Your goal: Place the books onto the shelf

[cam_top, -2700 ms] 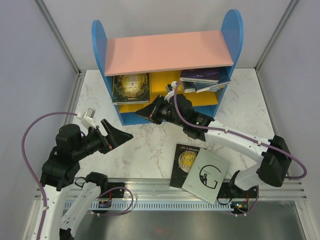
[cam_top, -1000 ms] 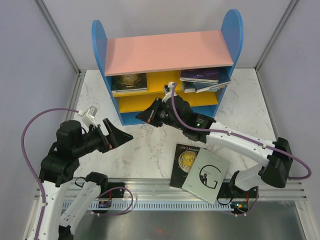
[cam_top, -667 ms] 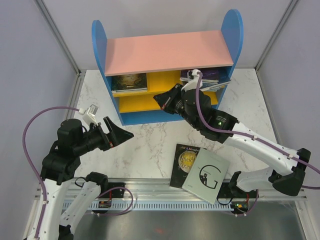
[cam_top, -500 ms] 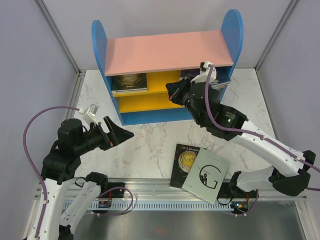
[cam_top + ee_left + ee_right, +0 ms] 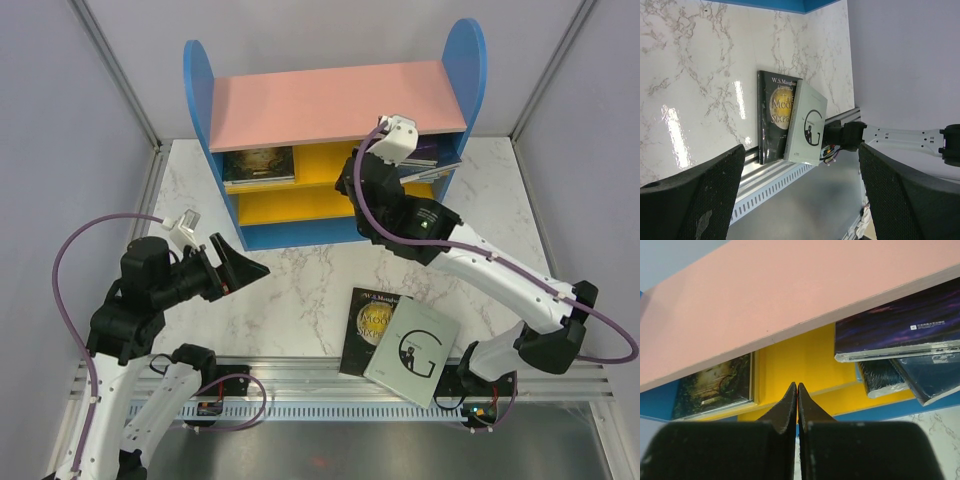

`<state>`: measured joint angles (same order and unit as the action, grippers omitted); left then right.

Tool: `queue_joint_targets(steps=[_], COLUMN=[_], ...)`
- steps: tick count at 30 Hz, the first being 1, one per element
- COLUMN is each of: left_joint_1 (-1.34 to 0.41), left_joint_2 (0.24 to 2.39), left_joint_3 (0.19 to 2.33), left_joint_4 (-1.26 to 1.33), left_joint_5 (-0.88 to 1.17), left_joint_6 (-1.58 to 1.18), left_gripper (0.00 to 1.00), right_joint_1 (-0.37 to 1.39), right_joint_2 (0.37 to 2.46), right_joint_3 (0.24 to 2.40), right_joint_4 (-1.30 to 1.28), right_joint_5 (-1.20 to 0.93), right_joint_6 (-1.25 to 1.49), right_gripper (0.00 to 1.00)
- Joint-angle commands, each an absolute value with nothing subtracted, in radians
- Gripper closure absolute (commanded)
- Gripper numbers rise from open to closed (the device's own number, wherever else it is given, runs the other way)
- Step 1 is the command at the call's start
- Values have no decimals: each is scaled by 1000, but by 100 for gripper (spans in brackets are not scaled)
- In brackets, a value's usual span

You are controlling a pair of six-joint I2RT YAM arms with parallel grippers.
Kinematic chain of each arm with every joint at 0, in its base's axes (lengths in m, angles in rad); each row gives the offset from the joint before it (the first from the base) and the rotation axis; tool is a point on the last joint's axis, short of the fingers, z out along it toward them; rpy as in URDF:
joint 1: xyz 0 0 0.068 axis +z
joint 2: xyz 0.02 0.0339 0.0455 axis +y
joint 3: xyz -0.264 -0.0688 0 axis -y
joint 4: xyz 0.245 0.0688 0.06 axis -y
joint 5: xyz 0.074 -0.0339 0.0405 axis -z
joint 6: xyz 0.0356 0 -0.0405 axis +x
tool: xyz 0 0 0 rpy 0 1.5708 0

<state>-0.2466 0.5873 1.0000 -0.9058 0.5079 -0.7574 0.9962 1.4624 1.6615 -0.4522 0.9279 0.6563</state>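
The shelf (image 5: 330, 100) stands at the back, with a pink top board (image 5: 765, 295) and yellow boards (image 5: 795, 360). A green-gold forest book (image 5: 258, 163) (image 5: 715, 382) lies at the left of its upper board. At the right of that board is a pile: a purple book (image 5: 897, 327) over a black one (image 5: 880, 377) and a dark navy one (image 5: 930, 377). My right gripper (image 5: 347, 185) (image 5: 797, 386) is shut and empty in front of the shelf's middle. A black book (image 5: 370, 325) (image 5: 774, 115) and a grey "G" book (image 5: 412, 350) (image 5: 807, 125) lie at the near table edge. My left gripper (image 5: 235, 268) (image 5: 801, 165) hovers open, left of them.
The grey "G" book overlaps the black one and overhangs the metal rail (image 5: 300, 385) by the right arm's base (image 5: 485, 375). Grey walls enclose the marble table (image 5: 300, 280) on the left, right and back.
My right gripper, still shut, has drawn back from the shelf's left half and swung right and upward to its middle. The forest book stays on the upper board. The left arm barely moved.
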Motion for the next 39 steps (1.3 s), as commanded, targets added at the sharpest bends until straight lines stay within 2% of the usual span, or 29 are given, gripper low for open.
queue_joint_targets(steps=[1, 7, 19, 32, 39], left_joint_1=[-247, -247, -247, -247, -245], left_joint_2=[589, 588, 598, 626, 643], left_joint_3=[997, 997, 1025, 1043, 1040], left_joint_4=[-874, -876, -879, -877, -865], left_joint_5=[535, 535, 517, 491, 488], left_joint_6=[-775, -775, -764, -746, -742], left_gripper=[5, 6, 6, 6, 6], right_joint_1=[980, 869, 793, 726, 718], right_joint_2=[1482, 1529, 1649, 1496, 1369], right_joint_3=[1687, 1684, 1767, 1642, 1572], right_joint_4=[-456, -426, -417, -498, -506], right_joint_5=[971, 849, 772, 873, 804], right_joint_6=[649, 712, 704, 756, 772], right_gripper=[100, 100, 100, 100, 100])
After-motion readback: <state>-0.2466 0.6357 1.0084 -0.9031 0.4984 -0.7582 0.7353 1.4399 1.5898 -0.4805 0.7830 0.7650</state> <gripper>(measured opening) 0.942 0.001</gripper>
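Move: The closed fingers of my right hand sit just above and in front of the shelf's middle gap. The purple book, skewed on top of the right-hand stack, has its middle about 13 cm ahead, 10 cm to the right and 7 cm below. The dark blue book under it lies roughly 10 cm ahead, 14 right and 10 below; the green book is some 10 ahead, 17 left and 8 below. From my left hand, the purple book is about 29 cm ahead, 28 right and 5 above. With my fingers kept shut, I reach my right hand forward about 8 cm while sinking about 6 cm towards the front of the purple book's stack, tipping the fingers slightly down. I pause there, then sweep some 6 cm to the right along the stack's front, easing back and up a little at the end, to push the books square. ##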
